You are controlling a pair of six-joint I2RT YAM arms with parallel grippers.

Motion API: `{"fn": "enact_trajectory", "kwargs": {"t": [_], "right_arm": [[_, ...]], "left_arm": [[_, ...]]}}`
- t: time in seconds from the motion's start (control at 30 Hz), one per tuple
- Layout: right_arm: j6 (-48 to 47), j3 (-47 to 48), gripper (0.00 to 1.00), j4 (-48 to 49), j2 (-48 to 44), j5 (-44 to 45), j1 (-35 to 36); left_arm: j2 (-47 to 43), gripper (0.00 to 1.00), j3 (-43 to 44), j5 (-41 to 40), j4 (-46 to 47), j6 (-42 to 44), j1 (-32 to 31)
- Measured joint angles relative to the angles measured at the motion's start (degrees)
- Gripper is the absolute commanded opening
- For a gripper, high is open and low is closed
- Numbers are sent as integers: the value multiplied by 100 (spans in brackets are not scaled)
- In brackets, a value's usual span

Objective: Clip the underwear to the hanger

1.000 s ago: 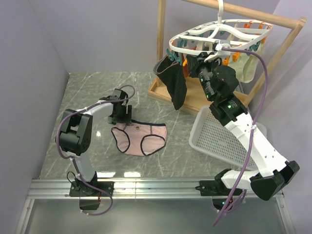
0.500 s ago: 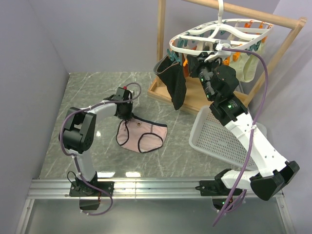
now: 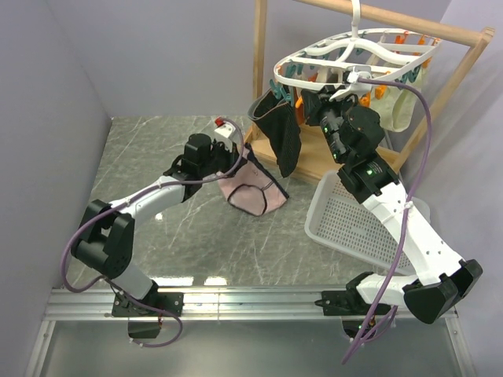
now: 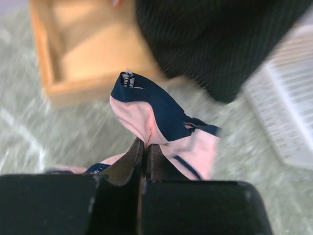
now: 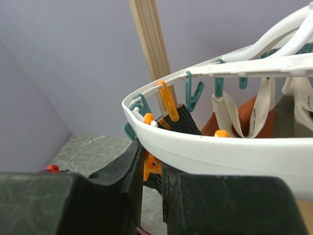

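The pale pink underwear [image 3: 253,188] with navy edging hangs in the air from my left gripper [image 3: 236,157], which is shut on its waistband, just left of the black garment. In the left wrist view the fabric [image 4: 146,117] bunches up from between the closed fingers [image 4: 128,161]. The white oval hanger [image 3: 354,56] hangs from the wooden rail at the upper right. My right gripper [image 5: 152,169] is under the hanger's rim [image 5: 220,152], shut on an orange peg [image 5: 150,165].
A black garment [image 3: 281,133] and cream garments [image 3: 405,102] hang from the hanger's pegs. The wooden rack frame [image 3: 259,47] stands on a wooden base [image 3: 314,157]. A white mesh basket [image 3: 354,224] lies at the right on the marble table.
My left gripper has lifted the underwear off the table and carried it up and to the right, toward the black garment and hanger. The right arm has not moved.
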Motion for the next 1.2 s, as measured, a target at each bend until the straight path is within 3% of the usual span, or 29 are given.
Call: {"fn": "enact_trajectory", "kwargs": {"t": [0.27,0.63,1.2], "right_arm": [[0,-107,0,15,-28,-24,-24],[42,-107,0,92,-39,-175,-50],[385,-107,0,85,-72,-280,-90]], "left_arm": [[-363,0,111,459,481,-46,-354],[-393,0,1421,577,455,-256,-581],[439,0,2448,492,157,-503,-977]]}}
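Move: Up and to the right of the left hand, which already holds the underwear by its waistband, is the orange clip on the hanger rim: about 14 cm right, level in reach, some 26 cm higher. The teal clips are about 3 cm farther out and 3 cm left of the orange clip, at its height. The middle of the hanging dark striped garment is about 11 cm to the hand's right, 2 cm ahead and 14 cm up. For the right hand, the orange clip is pinched between its fingers, 1 cm ahead and about 2 cm below. Lifting the underwear towards the orange clip, the left hand first rises about 19 cm while drifting right and a little back, then swings farther right, some 10 cm in all, and settles back down by 2 cm. Its fingers stay shut on the waistband while the wrist tips up and turns clockwise, each about 15 degrees. The right hand stays put, still squeezing the clip. ##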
